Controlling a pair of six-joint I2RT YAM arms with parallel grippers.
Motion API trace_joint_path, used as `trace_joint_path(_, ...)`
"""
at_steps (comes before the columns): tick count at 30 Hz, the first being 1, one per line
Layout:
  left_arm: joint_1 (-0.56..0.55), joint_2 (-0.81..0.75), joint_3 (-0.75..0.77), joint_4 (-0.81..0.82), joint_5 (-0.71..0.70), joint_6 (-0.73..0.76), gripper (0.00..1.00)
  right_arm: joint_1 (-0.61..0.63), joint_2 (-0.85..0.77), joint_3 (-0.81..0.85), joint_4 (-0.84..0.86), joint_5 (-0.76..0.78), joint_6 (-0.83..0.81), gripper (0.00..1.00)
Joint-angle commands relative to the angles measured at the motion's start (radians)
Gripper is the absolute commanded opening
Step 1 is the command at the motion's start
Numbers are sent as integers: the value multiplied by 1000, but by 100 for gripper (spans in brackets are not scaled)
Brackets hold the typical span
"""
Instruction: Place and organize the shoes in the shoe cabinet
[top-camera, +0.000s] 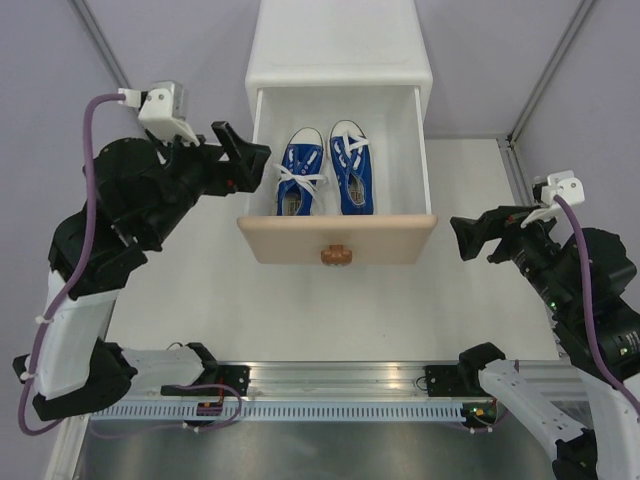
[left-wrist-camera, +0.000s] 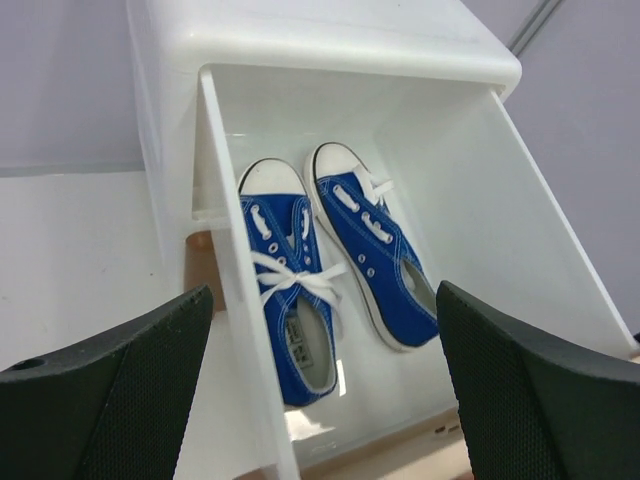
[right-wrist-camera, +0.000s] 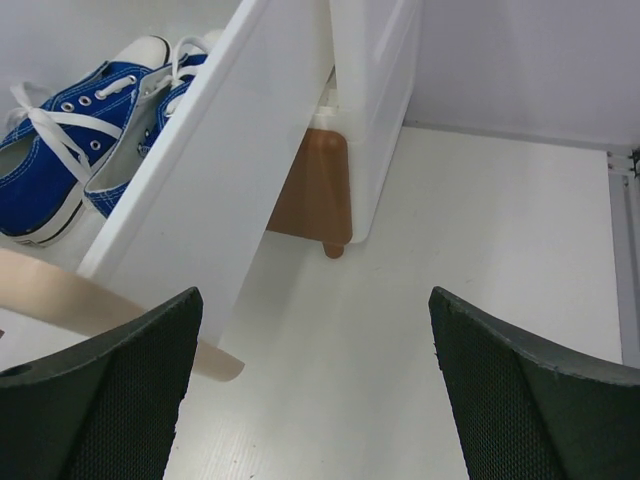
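Observation:
The white shoe cabinet (top-camera: 340, 45) stands at the back of the table with its upper drawer (top-camera: 337, 238) pulled out. Two blue shoes (top-camera: 301, 172) (top-camera: 351, 167) with white laces lie side by side in the drawer, toes toward the back. My left gripper (top-camera: 250, 160) hovers open and empty at the drawer's left wall. In the left wrist view the left gripper (left-wrist-camera: 320, 400) looks down over that wall onto the blue shoes (left-wrist-camera: 290, 300). My right gripper (top-camera: 462, 238) stands open and empty, just right of the beige drawer front. The right gripper (right-wrist-camera: 315, 400) is above bare table.
The beige drawer front carries a brown knob (top-camera: 337, 255) facing the arms. Under the open drawer show the brown lower drawer front (right-wrist-camera: 312, 185) and a small foot (right-wrist-camera: 335, 248). A metal rail (top-camera: 340, 385) runs along the near edge.

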Motion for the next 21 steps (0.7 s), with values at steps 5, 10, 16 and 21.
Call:
trace_joint_path(5, 2, -283, -278, 27, 36, 70, 95, 2, -51, 32, -62, -178, -73, 98)
trace_joint_path(10, 2, -458, -453, 27, 86, 64, 95, 2, -80, -26, -27, -303, -66, 98)
trace_joint_path(16, 2, -534, -633, 30, 175, 82, 94, 2, -69, -68, 14, -387, -52, 98)
trace_joint_path(21, 2, -543, -694, 49, 256, 124, 94, 2, -54, -85, 51, -423, -35, 98)
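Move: The open upper drawer's front panel, taken at its middle, is about 13 cm to the left hand's right, 3 cm back and 17 cm lower. From the right hand it is some 22 cm left, 1 cm ahead and 6 cm lower. Inside the drawer, the left blue shoe lies 13 cm ahead of the left hand, 5 cm right and 20 cm down. The right blue shoe lies 17 cm ahead of the right hand, 19 cm left and 9 cm down. Back about 8 cm and outward to its left, the empty left hand draws clear of the drawer, then sinks some 13 cm while easing right, towards the left end of the front panel. The right hand backs off about 4 cm, shifts left towards the panel's right end and swings counter-clockwise some 20 degrees. Both grippers stay wide open. ##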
